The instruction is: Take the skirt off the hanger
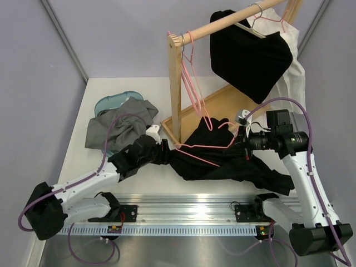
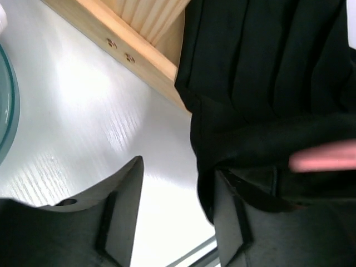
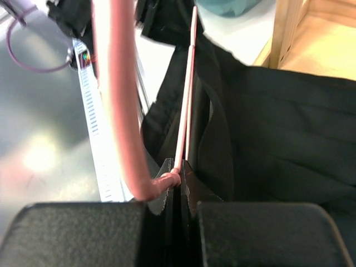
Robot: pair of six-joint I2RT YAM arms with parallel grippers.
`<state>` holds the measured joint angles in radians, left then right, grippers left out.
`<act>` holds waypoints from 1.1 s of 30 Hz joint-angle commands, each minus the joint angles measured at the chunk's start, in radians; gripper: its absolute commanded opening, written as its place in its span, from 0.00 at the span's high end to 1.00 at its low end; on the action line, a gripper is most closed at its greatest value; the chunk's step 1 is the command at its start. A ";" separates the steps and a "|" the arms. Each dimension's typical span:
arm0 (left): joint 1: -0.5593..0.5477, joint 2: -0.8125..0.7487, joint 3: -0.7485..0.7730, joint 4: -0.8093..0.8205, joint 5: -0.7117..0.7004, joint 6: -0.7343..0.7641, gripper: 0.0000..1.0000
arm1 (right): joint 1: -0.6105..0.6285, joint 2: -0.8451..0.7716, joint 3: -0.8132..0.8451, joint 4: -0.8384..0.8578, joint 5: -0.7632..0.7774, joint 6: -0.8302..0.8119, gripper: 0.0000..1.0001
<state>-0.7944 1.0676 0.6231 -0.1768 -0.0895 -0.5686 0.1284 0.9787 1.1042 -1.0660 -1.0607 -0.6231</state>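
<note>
The black skirt [image 1: 233, 161] is held up over the table in front of the wooden rack, with the pink hanger [image 1: 203, 148] still on it. My right gripper [image 1: 240, 142] is shut on the hanger's wire; in the right wrist view the pink wire [image 3: 179, 177] is pinched between the closed tips, with the skirt [image 3: 289, 139] behind. My left gripper [image 1: 167, 153] is at the skirt's left edge. In the left wrist view it [image 2: 178, 211] is open, with bare table between the fingers and the skirt's edge [image 2: 250, 111] lying over the right finger [image 2: 236, 222].
A wooden rack [image 1: 176, 83] stands behind, with a black garment [image 1: 247, 55], a white one [image 1: 292, 67] and an empty pink hanger [image 1: 192, 72] on its rod. A wooden tray [image 1: 222, 103] is under it. Grey cloth [image 1: 119, 128] and a teal bowl [image 1: 111, 103] lie at left.
</note>
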 commanded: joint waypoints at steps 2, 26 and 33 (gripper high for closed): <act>0.007 -0.098 -0.052 0.057 0.060 0.053 0.40 | -0.004 -0.005 -0.018 0.138 -0.039 0.176 1.00; 0.003 -0.272 -0.027 0.218 0.448 0.519 0.01 | 0.057 0.048 -0.053 -0.144 -0.012 -0.400 1.00; -0.115 -0.057 0.088 0.238 0.516 0.605 0.03 | 0.082 0.086 -0.023 -0.198 -0.027 -0.494 1.00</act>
<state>-0.8494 0.9428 0.6350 0.0040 0.3637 -0.0452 0.1967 1.0519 1.0447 -1.2182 -1.0431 -1.0252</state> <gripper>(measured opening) 0.977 0.045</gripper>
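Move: Just above the half-open left hand, some 8 cm up and 5 cm to its right, level with it fore and aft, is the free left end of the pink hanger. The black skirt's loose edge lies right against its right finger, about 2 cm to the right. The rack post's foot stands roughly 10 cm ahead, 3 cm right and 10 cm below. From the right hand, which holds the hanger by its neck, that free end is about 20 cm left, 4 cm ahead and 7 cm lower. Backing clear of the skirt's edge, the left hand opens from half to full, draws back about 5 cm and rises some 8 cm, then sweeps about 5 cm right while tipping its fingers up and turning some 40 degrees clockwise to face the hanger's free end. The right hand keeps its grip, eases forward slightly, then comes back and sinks, turning counter-clockwise. ##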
